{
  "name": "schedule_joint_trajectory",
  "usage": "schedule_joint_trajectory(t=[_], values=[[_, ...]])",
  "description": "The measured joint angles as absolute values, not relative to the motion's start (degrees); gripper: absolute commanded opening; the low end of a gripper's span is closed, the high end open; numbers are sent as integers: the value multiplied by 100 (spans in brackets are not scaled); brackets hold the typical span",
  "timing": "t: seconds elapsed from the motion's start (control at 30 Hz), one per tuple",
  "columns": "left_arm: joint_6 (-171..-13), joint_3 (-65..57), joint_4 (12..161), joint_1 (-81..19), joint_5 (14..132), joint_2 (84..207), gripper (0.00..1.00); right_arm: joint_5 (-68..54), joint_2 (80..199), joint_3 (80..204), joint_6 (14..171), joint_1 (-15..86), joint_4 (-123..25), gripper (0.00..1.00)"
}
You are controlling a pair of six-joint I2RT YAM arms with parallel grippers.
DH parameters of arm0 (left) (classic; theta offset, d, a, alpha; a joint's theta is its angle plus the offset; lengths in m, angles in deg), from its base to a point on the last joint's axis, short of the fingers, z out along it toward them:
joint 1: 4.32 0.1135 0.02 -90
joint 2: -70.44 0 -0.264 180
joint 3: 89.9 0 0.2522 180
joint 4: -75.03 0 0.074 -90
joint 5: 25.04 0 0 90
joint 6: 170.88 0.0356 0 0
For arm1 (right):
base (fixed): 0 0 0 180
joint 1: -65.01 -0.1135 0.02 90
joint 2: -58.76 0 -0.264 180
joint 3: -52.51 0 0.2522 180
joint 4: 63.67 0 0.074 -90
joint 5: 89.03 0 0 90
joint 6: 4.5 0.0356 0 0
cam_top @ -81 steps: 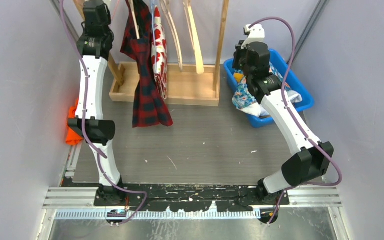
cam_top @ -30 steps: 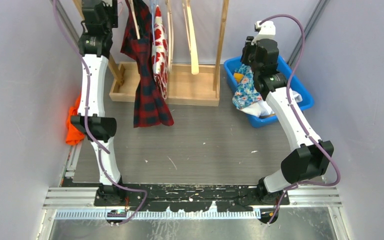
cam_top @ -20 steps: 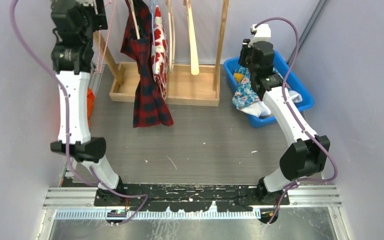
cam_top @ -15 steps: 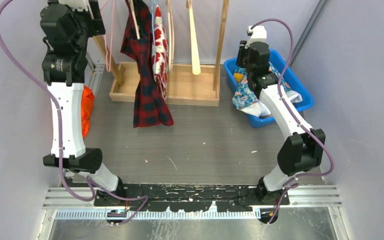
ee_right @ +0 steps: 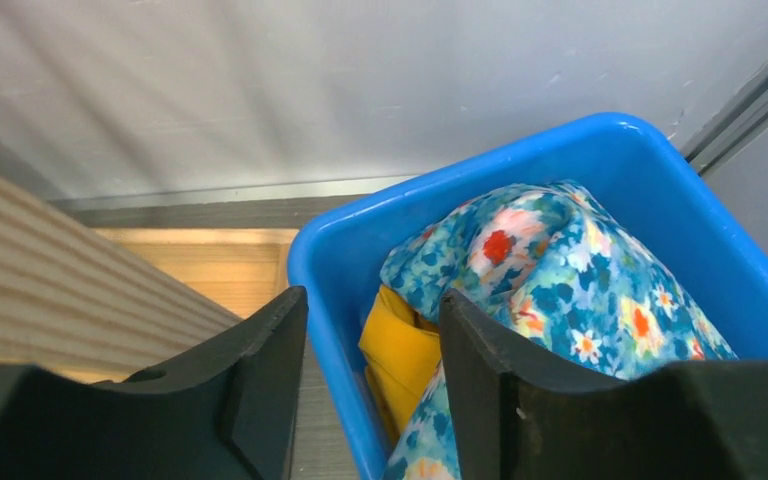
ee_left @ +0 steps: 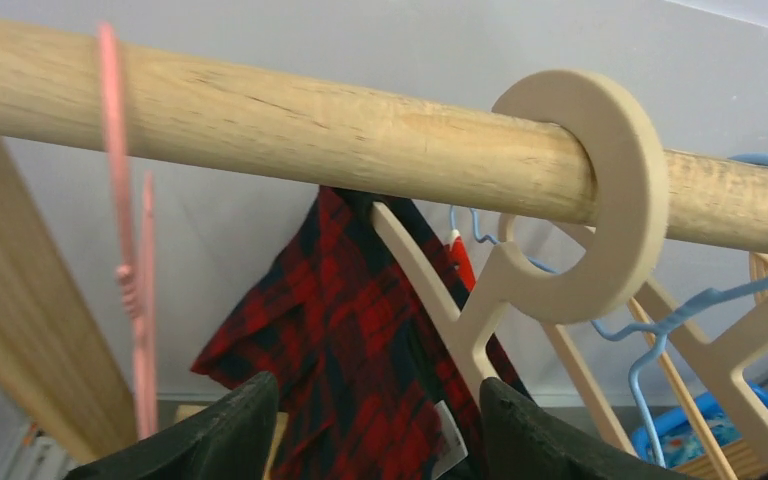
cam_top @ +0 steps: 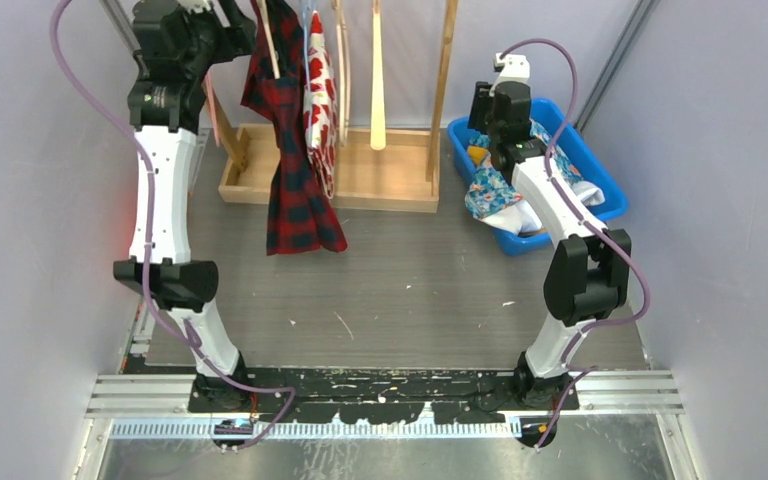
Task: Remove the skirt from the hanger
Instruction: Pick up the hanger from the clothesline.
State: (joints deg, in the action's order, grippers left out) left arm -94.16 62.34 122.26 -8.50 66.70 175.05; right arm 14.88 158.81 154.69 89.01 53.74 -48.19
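Observation:
Two garments hang from the wooden rail (ee_left: 260, 120). A red-and-black plaid one (cam_top: 295, 170) (ee_left: 350, 330) is on a wooden hanger (ee_left: 580, 200). A red-and-white patterned one (cam_top: 320, 90) is on a blue wire hanger (ee_left: 660, 330). I cannot tell which is the skirt. My left gripper (cam_top: 228, 25) (ee_left: 378, 400) is high at the rail's left end, open and empty, with the plaid cloth and the hanger's neck ahead of it. My right gripper (cam_top: 490, 110) (ee_right: 372, 300) is open and empty over the blue bin (ee_right: 520, 160).
The bin (cam_top: 600, 190) at the back right holds a blue floral cloth (ee_right: 580, 270) and a yellow one (ee_right: 405, 355). A thin pink hanger (ee_left: 125, 250) hangs left of the left gripper. Empty wooden hangers (cam_top: 375, 100) hang above the rack's wooden base (cam_top: 380, 175).
The left arm swung out to the left, then came back to the rail's left end. The right gripper opened wider and its arm drew in over the bin.

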Motion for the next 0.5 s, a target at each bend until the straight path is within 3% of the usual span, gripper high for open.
schedule_joint_trajectory(t=[0.07, 0.5], values=[[-9586, 6378, 12143, -907, 6786, 17755, 95, 1488, 15903, 15500, 8936, 5422, -4858, 73], [-9951, 6669, 11787, -1165, 7013, 18181, 100, 1534, 16006, 15539, 8953, 5512, -4948, 77]])
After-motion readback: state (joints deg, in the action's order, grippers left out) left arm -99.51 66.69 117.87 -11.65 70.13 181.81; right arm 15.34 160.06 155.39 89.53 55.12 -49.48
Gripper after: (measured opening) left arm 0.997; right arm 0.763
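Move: The plaid skirt's wooden hanger has its hook about 5 cm ahead of the left hand, 5 cm to its right and 4 cm above. The pink hanger hangs some 3 cm ahead and 6 cm to the left, roughly level in height; the blue hanger is around 5 cm ahead, 11 cm right and 3 cm up. From the right hand the wooden hook lies about 45 cm left, 2 cm ahead and 25 cm up. The left hand slides about 5 cm right and 3 cm forward towards the plaid skirt's hanger, fingers opening fully. ##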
